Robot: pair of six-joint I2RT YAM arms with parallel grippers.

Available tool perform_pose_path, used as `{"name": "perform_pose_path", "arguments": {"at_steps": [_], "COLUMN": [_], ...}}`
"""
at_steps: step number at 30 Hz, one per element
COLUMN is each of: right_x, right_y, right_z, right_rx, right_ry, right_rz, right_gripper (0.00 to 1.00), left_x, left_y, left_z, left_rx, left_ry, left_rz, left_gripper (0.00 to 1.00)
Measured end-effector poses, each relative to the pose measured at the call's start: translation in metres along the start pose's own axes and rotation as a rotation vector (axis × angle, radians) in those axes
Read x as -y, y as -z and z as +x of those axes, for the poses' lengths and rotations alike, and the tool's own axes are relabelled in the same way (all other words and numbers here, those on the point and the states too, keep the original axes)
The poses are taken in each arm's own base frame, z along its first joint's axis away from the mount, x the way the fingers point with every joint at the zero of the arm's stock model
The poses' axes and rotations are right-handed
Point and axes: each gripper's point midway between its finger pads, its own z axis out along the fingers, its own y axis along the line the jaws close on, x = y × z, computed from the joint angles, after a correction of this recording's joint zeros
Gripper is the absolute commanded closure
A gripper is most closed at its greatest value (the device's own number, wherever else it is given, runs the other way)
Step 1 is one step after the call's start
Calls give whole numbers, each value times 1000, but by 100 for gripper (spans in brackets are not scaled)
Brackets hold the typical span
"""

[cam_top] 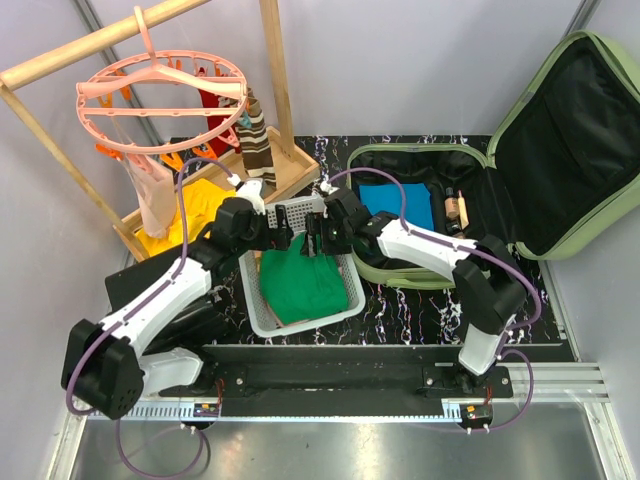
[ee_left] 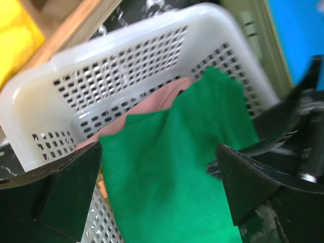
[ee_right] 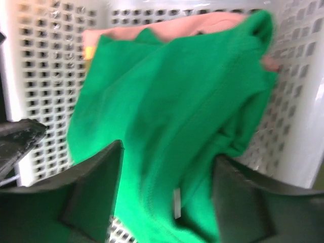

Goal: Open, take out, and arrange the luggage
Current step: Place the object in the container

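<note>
The light-green luggage [cam_top: 560, 140] lies open at the right, its lid leaning back against the wall. A blue garment [cam_top: 395, 205] and small bottles [cam_top: 455, 208] lie in its base. To its left, a green garment [cam_top: 305, 285] lies in the white basket [cam_top: 262, 318] over a pink one [ee_left: 162, 98]. My left gripper [ee_left: 158, 152] hovers open over the green garment near the basket's far end. My right gripper [ee_right: 168, 154] faces it from the luggage side, open, the green garment [ee_right: 172, 101] spread beneath and between its fingers.
A wooden rack [cam_top: 280, 70] stands at the back left with a round pink clip hanger [cam_top: 160, 95], a striped cloth [cam_top: 257, 145] and a yellow garment [cam_top: 195, 205] on its base. The luggage rim [ee_left: 258, 40] runs right beside the basket.
</note>
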Motion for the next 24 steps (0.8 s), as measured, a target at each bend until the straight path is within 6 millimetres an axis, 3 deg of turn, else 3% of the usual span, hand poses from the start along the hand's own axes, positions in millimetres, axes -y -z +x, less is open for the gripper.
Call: {"name": "perform_pose_path", "arguments": {"at_steps": [2, 3, 4, 8, 12, 19, 24], "right_x": [6, 10, 13, 23, 23, 25, 25], "right_y": [-6, -9, -13, -27, -27, -23, -22], "right_z": [0, 0, 2, 8, 5, 4, 3], "right_rx": [5, 1, -2, -20, -8, 12, 14], "right_ry": [15, 15, 18, 25, 31, 42, 53], "right_rz": [17, 24, 29, 54, 57, 60, 61], "right_gripper": [46, 55, 57, 59, 60, 61, 61], "left_x": [-7, -11, -14, -20, -26, -41, -46], "left_y": [-7, -9, -10, -15, -31, -52, -60], "left_z": [6, 8, 8, 4, 21, 53, 61], "left_rx": [-25, -31, -31, -13, -69, -169, -193], "left_ry": [21, 33, 45, 68, 73, 68, 33], "left_rz": [-25, -36, -45, -68, -97, -165, -218], "left_gripper": [3, 4, 4, 16, 31, 39, 44]}}
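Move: The green cloth lies spread in the white basket. From the left gripper its middle is about 5 cm back, 3 cm right and 11 cm down, its far-left part nearly underneath. The basket's middle is some 2 cm back, 2 cm right and 13 cm down; the pink cloth's showing strip lies 4 cm ahead. From the right gripper the green cloth's middle is about 5 cm back, 3 cm left and 5 cm down; the blue cloth is 7 cm ahead, 16 cm right. Lower the left gripper about 9 cm into the basket over the green cloth's far-left part, easing a little forward, tipping the fingers down more and closing them partway. Meanwhile, sink the right gripper some 3 cm and slightly forward onto the green cloth, shut its fingers around a raised fold, then hold there. ##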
